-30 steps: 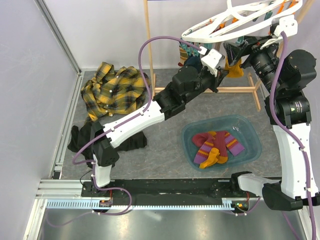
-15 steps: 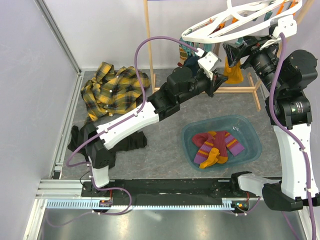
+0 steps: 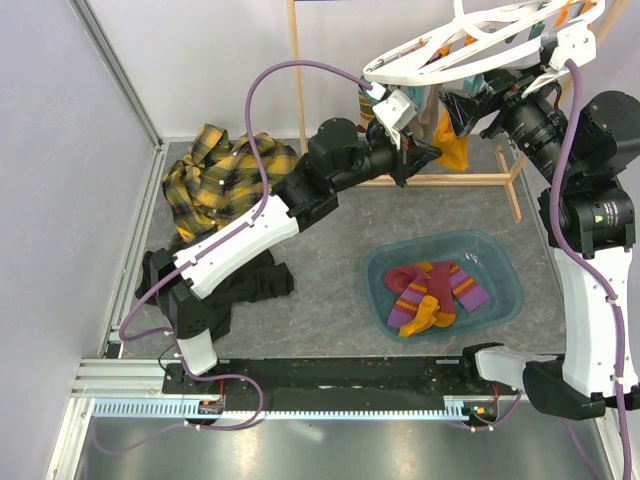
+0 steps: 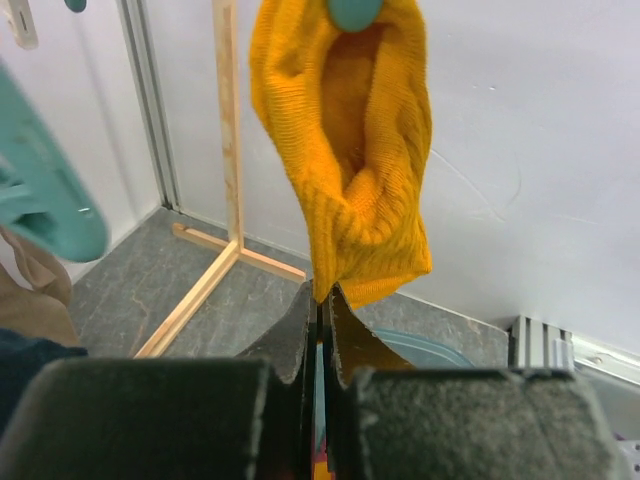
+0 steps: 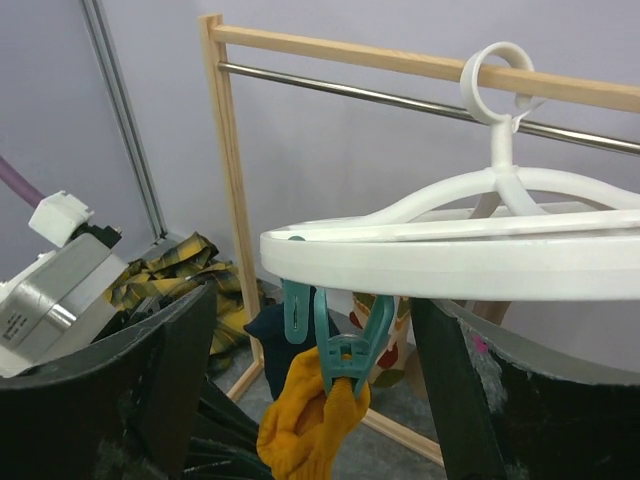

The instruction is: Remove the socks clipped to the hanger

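The white oval hanger hangs from the wooden stand's bar. A teal clip under its rim holds a mustard sock. My left gripper is shut, its tips pinching the sock's lowest corner from below. Just under the rim my right gripper is open, with one wide finger on each side of the clip and touching neither the clip nor the sock. A navy sock and a patterned beige sock hang behind.
A teal tub on the table holds several striped maroon and orange socks. A yellow plaid shirt and a black garment lie at the left. The wooden stand rises at the back, its foot on the right.
My left arm has swung left and drawn back, carrying its shut gripper left of where it was. The mustard sock now slants toward it. My right gripper has lifted slightly.
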You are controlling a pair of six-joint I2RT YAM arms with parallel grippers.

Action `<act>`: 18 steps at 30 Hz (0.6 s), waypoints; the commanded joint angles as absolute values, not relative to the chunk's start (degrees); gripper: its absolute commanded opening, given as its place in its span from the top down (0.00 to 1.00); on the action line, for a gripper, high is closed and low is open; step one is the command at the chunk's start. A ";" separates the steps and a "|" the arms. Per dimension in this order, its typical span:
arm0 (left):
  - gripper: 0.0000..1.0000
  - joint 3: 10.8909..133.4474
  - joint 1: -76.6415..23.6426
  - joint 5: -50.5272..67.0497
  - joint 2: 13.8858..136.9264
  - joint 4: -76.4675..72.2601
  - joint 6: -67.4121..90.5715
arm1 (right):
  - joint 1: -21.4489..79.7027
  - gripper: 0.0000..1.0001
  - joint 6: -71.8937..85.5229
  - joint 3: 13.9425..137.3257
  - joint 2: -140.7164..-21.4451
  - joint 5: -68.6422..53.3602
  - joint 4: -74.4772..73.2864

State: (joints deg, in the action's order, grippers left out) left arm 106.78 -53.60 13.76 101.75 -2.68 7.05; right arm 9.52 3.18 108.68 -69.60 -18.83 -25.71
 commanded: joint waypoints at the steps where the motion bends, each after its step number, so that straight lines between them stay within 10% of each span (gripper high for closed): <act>1: 0.98 107.40 -52.03 20.47 99.05 -2.11 10.90 | 9.40 0.18 4.13 110.83 -70.84 -20.21 -26.89; 14: 0.98 108.81 -51.77 21.45 99.84 -0.88 11.07 | 9.23 0.47 4.57 111.62 -71.72 -17.32 -26.72; 18: 0.98 108.72 -51.68 21.01 100.11 -0.35 10.99 | 9.23 0.77 3.26 111.18 -71.02 -13.19 -26.63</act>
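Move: The right hand, fingers wide, has the teal clip of the yellow sock about 3 cm ahead, in line sideways and 3 cm lower. The hanger rim passes some 5 cm ahead and 2 cm above that hand; a second teal clip is about 4 cm ahead and 4 cm left, level in height. From the left hand, already holding the sock's lower end, the sock's clip is roughly 9 cm up, 4 cm right and 2 cm ahead. Right hand moves some 3 cm forward and down, fingers half-closing onto the clip; left keeps pinching the yellow sock. ##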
